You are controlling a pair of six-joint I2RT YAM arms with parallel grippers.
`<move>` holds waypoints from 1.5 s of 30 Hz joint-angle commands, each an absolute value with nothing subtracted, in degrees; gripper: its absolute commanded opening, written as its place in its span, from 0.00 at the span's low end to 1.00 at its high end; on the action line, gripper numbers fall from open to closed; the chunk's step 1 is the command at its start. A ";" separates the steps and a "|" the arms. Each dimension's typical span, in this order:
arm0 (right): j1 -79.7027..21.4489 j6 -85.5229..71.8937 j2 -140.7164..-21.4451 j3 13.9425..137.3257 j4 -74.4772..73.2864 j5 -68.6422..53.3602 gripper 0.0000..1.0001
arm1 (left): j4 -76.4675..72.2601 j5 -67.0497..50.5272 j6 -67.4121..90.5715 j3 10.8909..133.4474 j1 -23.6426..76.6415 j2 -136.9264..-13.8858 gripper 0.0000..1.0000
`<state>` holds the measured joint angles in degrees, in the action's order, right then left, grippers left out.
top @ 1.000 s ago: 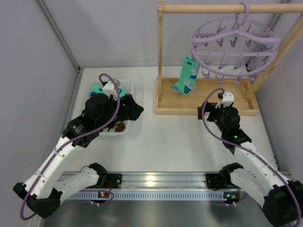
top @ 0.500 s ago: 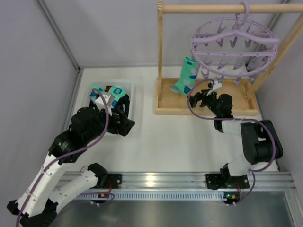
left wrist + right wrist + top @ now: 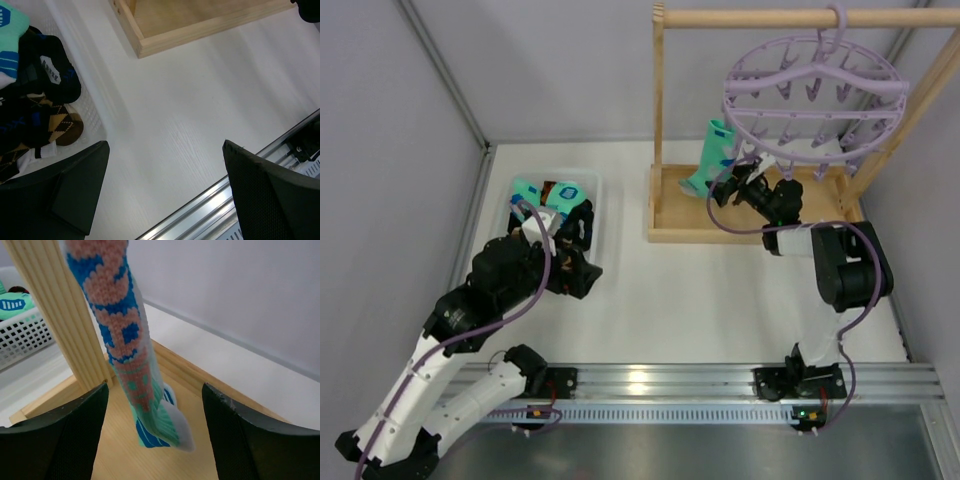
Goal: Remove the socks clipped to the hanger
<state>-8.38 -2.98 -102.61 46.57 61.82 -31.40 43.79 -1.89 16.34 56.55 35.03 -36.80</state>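
The lilac round hanger [image 3: 815, 95] hangs by its hook from the wooden rail. One turquoise sock [image 3: 713, 162] hangs clipped at its left side; in the right wrist view the sock [image 3: 132, 355] shows blue and pink marks and dangles over the wooden base. My right gripper [image 3: 727, 187] is open, just right of the sock, its jaws either side of the sock's toe [image 3: 155, 432] and apart from it. My left gripper [image 3: 582, 262] is open and empty over the table, beside the white basket [image 3: 592, 205] holding several removed socks [image 3: 35, 105].
The wooden rail frame [image 3: 660, 120] with its tray base [image 3: 665, 228] stands at the back right. A metal rail [image 3: 650, 385] runs along the near edge. Grey walls close in the left and right.
My right arm has swung up and left to the hanging turquoise sock. My left gripper has drawn back from the basket toward the near edge.
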 commanded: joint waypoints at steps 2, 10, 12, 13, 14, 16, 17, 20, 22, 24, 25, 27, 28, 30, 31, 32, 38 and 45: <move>-8.09 -8.15 -105.29 49.13 73.80 -40.07 0.63 | 42.80 -1.67 16.00 55.99 35.07 -37.00 0.98; -10.54 -13.97 -101.87 40.45 87.43 -35.60 0.01 | 42.54 -1.93 16.78 56.51 35.07 -38.14 0.98; -10.98 -16.42 -99.51 37.81 90.60 -34.11 0.00 | 42.19 -2.81 17.14 57.21 35.16 -38.76 0.98; -11.16 -17.39 -98.62 35.53 93.14 -33.84 0.00 | 41.93 -3.33 17.66 57.48 35.07 -38.85 0.98; -11.25 -18.88 -97.57 34.46 94.12 -33.75 0.00 | 41.49 -4.04 17.84 57.83 35.16 -38.93 0.98; -11.25 -20.82 -94.06 31.22 95.45 -33.23 0.00 | 39.82 -6.49 18.63 58.88 35.16 -39.02 0.98; -11.34 -21.79 -90.56 30.16 93.97 -32.44 0.00 | 38.94 -7.55 18.89 59.23 35.07 -39.20 0.98; -11.25 -23.19 -84.31 26.81 85.83 -32.08 0.00 | 35.52 -11.15 20.39 60.12 35.16 -39.81 0.98; -11.25 -24.69 -78.16 25.32 81.24 -33.22 0.00 | 32.28 -14.39 21.53 60.29 35.07 -40.86 0.98; -11.25 -26.45 -71.41 24.53 71.49 -34.54 0.00 | 29.72 -16.42 22.49 60.29 35.16 -41.74 0.98; -11.25 -26.89 -68.93 24.26 67.89 -34.63 0.00 | 26.84 -17.31 23.46 60.38 35.07 -42.71 0.98; -11.25 -28.04 -62.18 24.00 57.20 -35.15 0.00 | 23.39 -20.29 24.25 60.73 35.16 -43.85 0.98; -11.25 -28.39 -59.96 23.56 54.17 -35.50 0.00 | 21.73 -20.91 25.30 60.82 35.16 -44.21 0.98; -11.25 -29.35 -53.65 22.33 47.24 -36.73 0.00 | 16.19 -22.76 26.27 61.52 35.24 -46.05 0.98; -11.25 -29.96 -51.79 21.89 45.11 -37.09 0.00 | 14.08 -23.02 27.67 61.70 35.24 -46.66 0.98; -11.25 -30.14 -49.85 21.62 42.65 -37.61 0.00 | 11.02 -23.03 28.29 62.48 35.24 -47.54 0.98; -11.16 -29.19 -38.16 23.28 24.99 -43.05 0.00 | 0.54 -26.62 30.49 67.49 36.82 -57.99 0.98; -11.25 -29.44 -32.52 25.92 16.71 -48.95 0.00 | -5.71 -27.95 31.64 81.02 40.51 -74.25 0.98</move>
<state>-10.70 -28.80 -34.74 22.63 22.00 -44.12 1.93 -25.93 30.37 76.51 38.65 -70.76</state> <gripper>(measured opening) 0.011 0.983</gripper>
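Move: The last teal sock hangs right at the right hand, its leg already between the open fingers: its middle is some 3 cm ahead, 3 cm left and 4 cm higher. From that hand, the hanger's ring centres about 3 cm ahead, 14 cm right and 15 cm up; the wooden tray lies level with it, 10 cm right and 17 cm down; the sock basket is 9 cm back, 38 cm left, 15 cm down. From the left hand the sock is about 30 cm ahead, 27 cm right and 5 cm lower. The teal sock's ankle gets pinched as the right fingers shut, easing about 2 cm left; then the right hand hauls it back about 25 cm, away from the hanger, dipping slightly, rising steeply, then sinking a little to end some 8 cm higher, wrist turning some 30 degrees. The left hand, open, waits, then swings right and up about 15 cm each and somewhat forward, towards the sock. ##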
